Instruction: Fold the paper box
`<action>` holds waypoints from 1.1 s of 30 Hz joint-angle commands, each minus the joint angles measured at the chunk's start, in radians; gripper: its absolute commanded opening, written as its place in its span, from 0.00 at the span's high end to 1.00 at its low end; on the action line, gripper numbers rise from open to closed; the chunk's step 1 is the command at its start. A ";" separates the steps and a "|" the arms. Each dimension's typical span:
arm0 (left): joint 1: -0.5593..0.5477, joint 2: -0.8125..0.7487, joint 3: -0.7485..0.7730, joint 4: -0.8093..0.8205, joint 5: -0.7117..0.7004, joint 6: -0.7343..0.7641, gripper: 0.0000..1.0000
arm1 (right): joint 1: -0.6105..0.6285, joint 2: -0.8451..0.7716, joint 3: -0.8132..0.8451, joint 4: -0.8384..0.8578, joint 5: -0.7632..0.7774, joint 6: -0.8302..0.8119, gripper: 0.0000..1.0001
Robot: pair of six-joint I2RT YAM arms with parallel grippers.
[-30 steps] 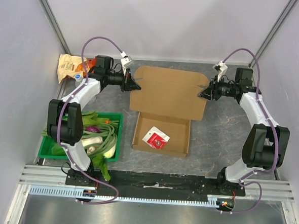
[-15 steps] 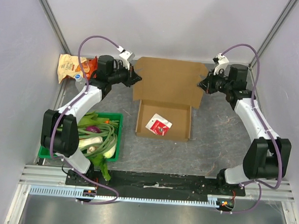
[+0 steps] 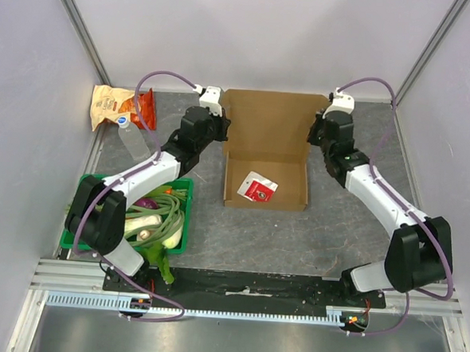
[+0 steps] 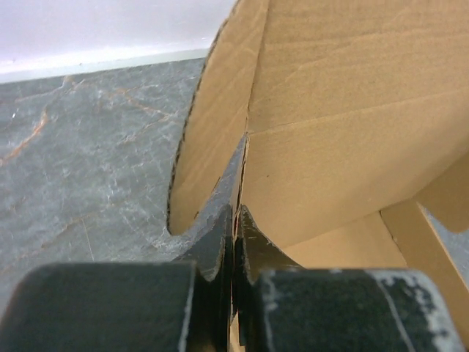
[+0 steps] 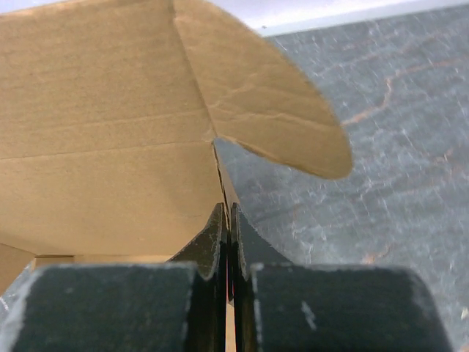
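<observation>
The paper box is plain brown cardboard in the middle of the table, its tray flat and its big lid panel standing nearly upright at the back. My left gripper is shut on the lid's left edge, and my right gripper is shut on its right edge. In the left wrist view the gripper pinches a thin cardboard edge of the box, with a rounded flap bent to the left. In the right wrist view the gripper pinches the box the same way, a rounded flap bent right.
A small white and red card lies inside the tray. A green crate of vegetables stands at the near left. An orange-and-tan snack bag and a clear bottle lie at the back left. Walls close in on three sides.
Both arms have swung inward and back, bending the side flaps of the already raised lid, and the tray has slid away from the bases. The right gripper has closed on the lid's edge.
</observation>
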 commanded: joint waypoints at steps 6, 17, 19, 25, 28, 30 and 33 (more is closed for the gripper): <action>-0.124 0.008 -0.037 0.129 -0.372 -0.146 0.98 | 0.167 -0.148 -0.228 0.271 0.467 0.109 1.00; -0.202 -0.077 -0.310 0.401 -0.513 -0.203 0.98 | 0.275 -0.232 -0.509 0.659 0.547 0.023 0.99; -0.222 -0.075 -0.341 0.460 -0.559 -0.198 0.98 | 0.295 -0.236 -0.537 0.696 0.569 0.015 0.99; -0.281 -0.055 -0.376 0.542 -0.655 -0.210 0.98 | 0.341 -0.224 -0.621 0.859 0.622 -0.009 0.99; -0.295 -0.047 -0.402 0.596 -0.658 -0.215 0.98 | 0.361 -0.213 -0.636 0.908 0.638 -0.035 0.99; -0.298 -0.046 -0.430 0.633 -0.658 -0.221 0.98 | 0.371 -0.221 -0.653 0.914 0.639 -0.043 0.99; -0.305 -0.041 -0.444 0.628 -0.659 -0.245 0.98 | 0.377 -0.233 -0.681 0.917 0.642 -0.044 1.00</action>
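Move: The open paper box's tray, over which the raised lid is being brought, has its middle some 10 cm back, 11 cm to the right and 9 cm below the left hand; from the right hand it is about 10 cm back, 11 cm to the left and 9 cm below. The lid, already pinched at both sides, has its middle midway between the hands, about 1 cm ahead of each and 2 cm above. The red-and-white card in the tray lies roughly 12 cm back, 10 cm right and 11 cm below the left hand. The lid, still pinched by its side flaps, is drawn back over the tray by both hands: the right comes back about 9 cm, the left, after dipping first, about 6 cm, each sinking a little. The right fingers tip up some 20 degrees and turn slightly clockwise; the left turn counter-clockwise nearly 20 degrees, tipping up less. Neither grip opens. ##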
